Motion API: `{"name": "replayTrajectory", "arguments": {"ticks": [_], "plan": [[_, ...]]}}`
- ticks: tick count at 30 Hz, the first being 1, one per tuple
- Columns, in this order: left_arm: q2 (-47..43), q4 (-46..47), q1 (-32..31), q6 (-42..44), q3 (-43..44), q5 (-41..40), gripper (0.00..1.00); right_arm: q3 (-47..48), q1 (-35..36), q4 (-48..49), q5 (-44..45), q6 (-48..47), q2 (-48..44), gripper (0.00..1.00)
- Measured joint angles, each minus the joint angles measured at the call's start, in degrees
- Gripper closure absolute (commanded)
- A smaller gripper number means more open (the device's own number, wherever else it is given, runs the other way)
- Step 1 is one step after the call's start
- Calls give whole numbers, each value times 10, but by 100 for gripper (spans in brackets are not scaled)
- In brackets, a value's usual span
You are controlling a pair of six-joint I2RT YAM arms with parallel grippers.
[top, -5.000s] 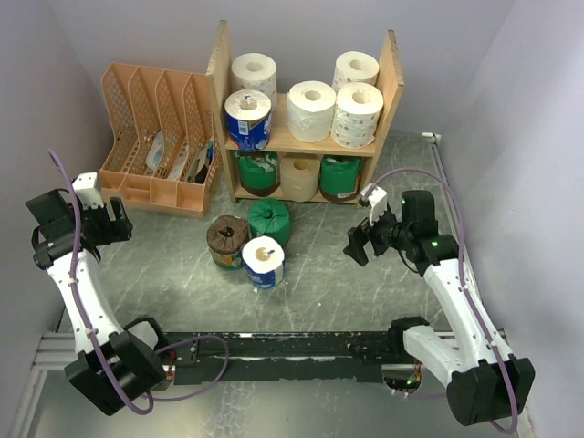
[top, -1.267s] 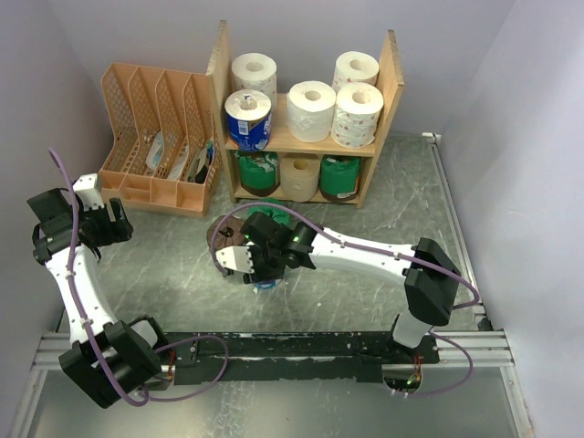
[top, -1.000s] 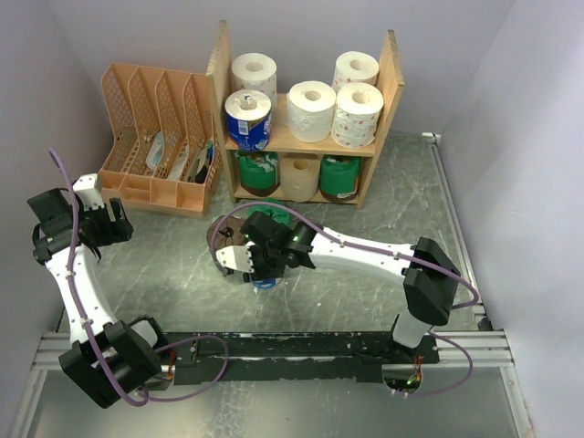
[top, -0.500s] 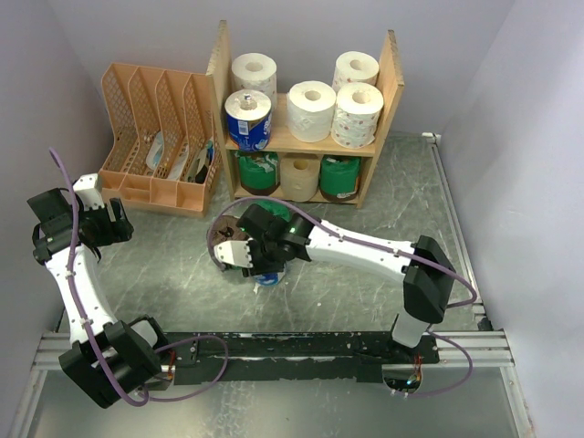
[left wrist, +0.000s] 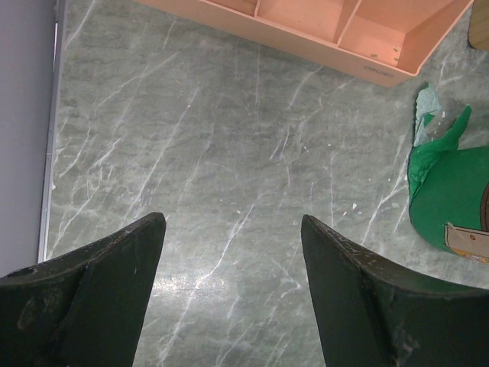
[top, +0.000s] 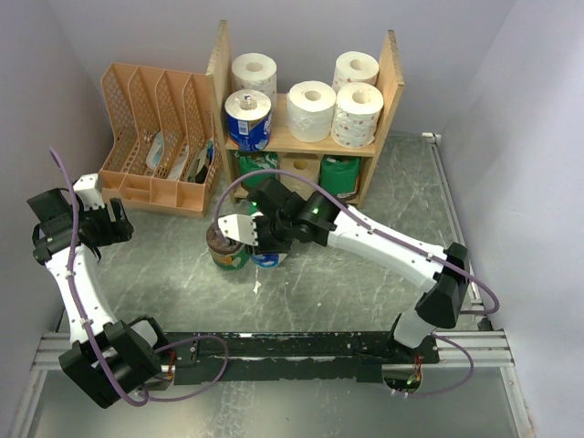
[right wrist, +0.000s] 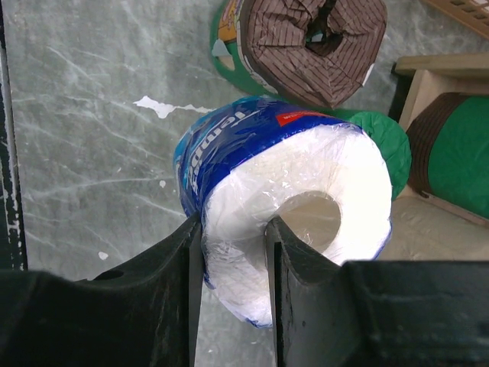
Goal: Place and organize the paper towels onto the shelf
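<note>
My right gripper (right wrist: 233, 245) is shut on the wall of a blue-wrapped paper towel roll (right wrist: 267, 176): one finger sits outside it and the other in its centre hole. In the top view the right gripper (top: 264, 245) holds the blue-wrapped roll (top: 267, 260) in front of the shelf (top: 391, 73). A brown-wrapped roll (top: 222, 240) stands just to its left. A green roll (right wrist: 390, 145) lies partly hidden beneath the held roll. The shelf carries several rolls on both tiers. My left gripper (left wrist: 229, 222) hangs open over bare table at the far left, also visible from above (top: 114, 224).
A peach slotted organizer (top: 155, 137) stands left of the shelf; its base (left wrist: 344, 30) shows in the left wrist view, with a green roll (left wrist: 451, 199) at the right edge. Walls close in on both sides. The right arm stretches diagonally across the table.
The right arm has reached across to the blue-wrapped roll and lifted it a little. The left arm has not moved.
</note>
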Motion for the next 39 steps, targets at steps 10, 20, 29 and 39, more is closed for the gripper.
{"name": "replayTrajectory", "arguments": {"ticks": [10,20,29,39], "plan": [[0,0,0,0,0,1,17,-6,-95,-52,1,7,-54,100],[0,0,0,2,0,7,17,-70,-224,-42,28,-11,-116,100],[0,0,0,4,0,12,17,-102,-283,-23,30,-38,-110,100],[-3,0,0,5,0,15,16,-101,-341,2,21,-59,-75,100]]}}
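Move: The right hand already holds the blue roll by its rim, clear of the table. The green roll in the shelf's lower right bay, in front of which the blue roll is carried, lies about 23 cm ahead, 21 cm right and 13 cm below; the tan roll is some 11 cm left of it. On the table, the loose green roll stands 12 cm ahead and 2 cm right of the hand, the brown roll 7 cm ahead and 9 cm left. From the left hand, the bay's green roll is about 18 cm ahead, 55 cm right, 10 cm below. Rightward about 20 cm and forward some 12 cm, the right hand carries the blue roll away from the brown roll towards the front of the shelf's lower right bay. It rises slightly at first, then sinks about 4 cm from that peak, turning some 30 degrees clockwise while the fingers keep their pinch on the roll's rim. ##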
